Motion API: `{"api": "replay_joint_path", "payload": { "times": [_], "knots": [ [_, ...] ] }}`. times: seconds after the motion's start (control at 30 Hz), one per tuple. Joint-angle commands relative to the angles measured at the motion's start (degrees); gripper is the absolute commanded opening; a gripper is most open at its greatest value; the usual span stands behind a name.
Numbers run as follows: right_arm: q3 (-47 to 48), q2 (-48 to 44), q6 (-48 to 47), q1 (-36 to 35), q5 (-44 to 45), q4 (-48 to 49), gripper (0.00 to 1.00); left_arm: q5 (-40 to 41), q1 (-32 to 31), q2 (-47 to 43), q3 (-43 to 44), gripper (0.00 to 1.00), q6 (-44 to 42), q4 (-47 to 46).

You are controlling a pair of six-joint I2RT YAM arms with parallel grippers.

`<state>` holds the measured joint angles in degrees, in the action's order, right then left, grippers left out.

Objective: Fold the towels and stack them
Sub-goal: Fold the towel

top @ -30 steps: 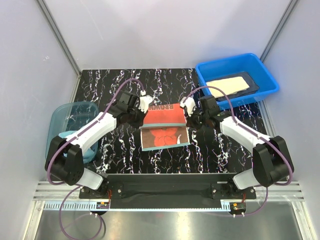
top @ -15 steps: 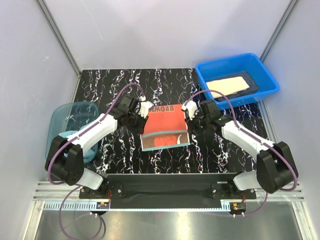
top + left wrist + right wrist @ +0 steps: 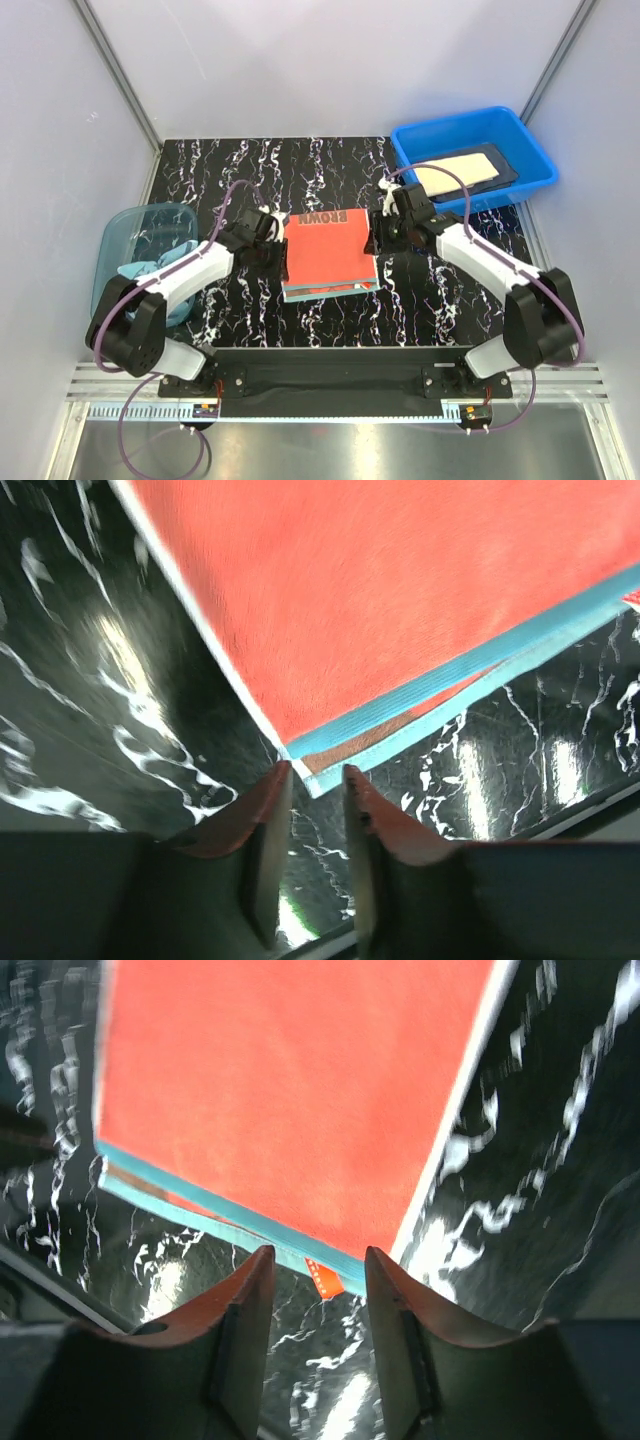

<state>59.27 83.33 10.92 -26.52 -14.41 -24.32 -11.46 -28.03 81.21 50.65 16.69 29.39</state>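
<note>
The red towel [image 3: 325,255] lettered "BROWN" lies folded flat at the table's middle, its teal edge toward the arms. My left gripper [image 3: 272,250] stands open by its left side. In the left wrist view the open gripper [image 3: 315,772] holds nothing, with the towel [image 3: 400,600] corner just past the tips. My right gripper [image 3: 383,235] stands open at the towel's right side. In the right wrist view the gripper [image 3: 318,1257] is empty, and the towel [image 3: 290,1100] corner with a small orange tag [image 3: 326,1281] lies just beyond the tips. A pale yellow towel [image 3: 455,170] rests on a dark slate-blue towel [image 3: 506,164].
The blue plastic bin [image 3: 455,120] holding those two towels stands at the back right. A translucent teal tub [image 3: 140,215] at the left edge holds a light teal towel [image 3: 150,272]. The tabletop [image 3: 210,175] is black marble-patterned, with grey walls around it.
Both grippers were shut on the raised fold of the red towel. They lowered it over the near half and opened, so the towel now lies flat and released.
</note>
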Motion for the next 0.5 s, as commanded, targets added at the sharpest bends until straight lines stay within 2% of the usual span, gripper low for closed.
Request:
{"api": "replay_joint_path", "payload": {
  "times": [0.0, 0.17, 0.47],
  "knots": [
    [-0.81, 2.54, 15.26, -0.20, 5.10, -3.46, 0.46, 2.75, -0.18, -0.09, -3.10, 0.28, 10.81, -6.79],
    [-5.30, 3.15, 20.80, -0.20, 5.19, -0.21, 0.44, 2.23, -0.27, -0.44, -10.03, 0.28, 15.21, -13.21],
    [-10.04, 5.17, 25.81, -0.20, 5.01, 3.66, 0.46, 5.57, -0.27, 1.41, -11.72, 0.32, 15.83, -16.81]
  ]
}}
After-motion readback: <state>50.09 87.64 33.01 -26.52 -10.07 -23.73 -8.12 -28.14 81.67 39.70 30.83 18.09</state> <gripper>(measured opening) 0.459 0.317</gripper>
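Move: The towel's upper hem corners lie just short of the hands. The near left one is some 2 cm back, 1 cm to the right and 6 cm below the left hand, with the bottom layer's corner about 2 cm nearer the robot than it. The near right one is roughly 6 cm back, 2 cm to the right and 11 cm below the right hand, the small orange tag 2 cm to its left and 1 cm nearer. The BROWN lettering is 13 cm ahead of the left hand, 8 cm right. Down towards the towel's two near corners go both empty hands, the right one about 8 cm and also back some 4 cm, turning clockwise and tipping its fingers steeper. The left sinks 4 to 5 cm while drawing back a couple of centimetres, then eases forward about 1 cm, turning some 15 degrees counter-clockwise. Both grippers stay part open, tips coming close over the hem. ##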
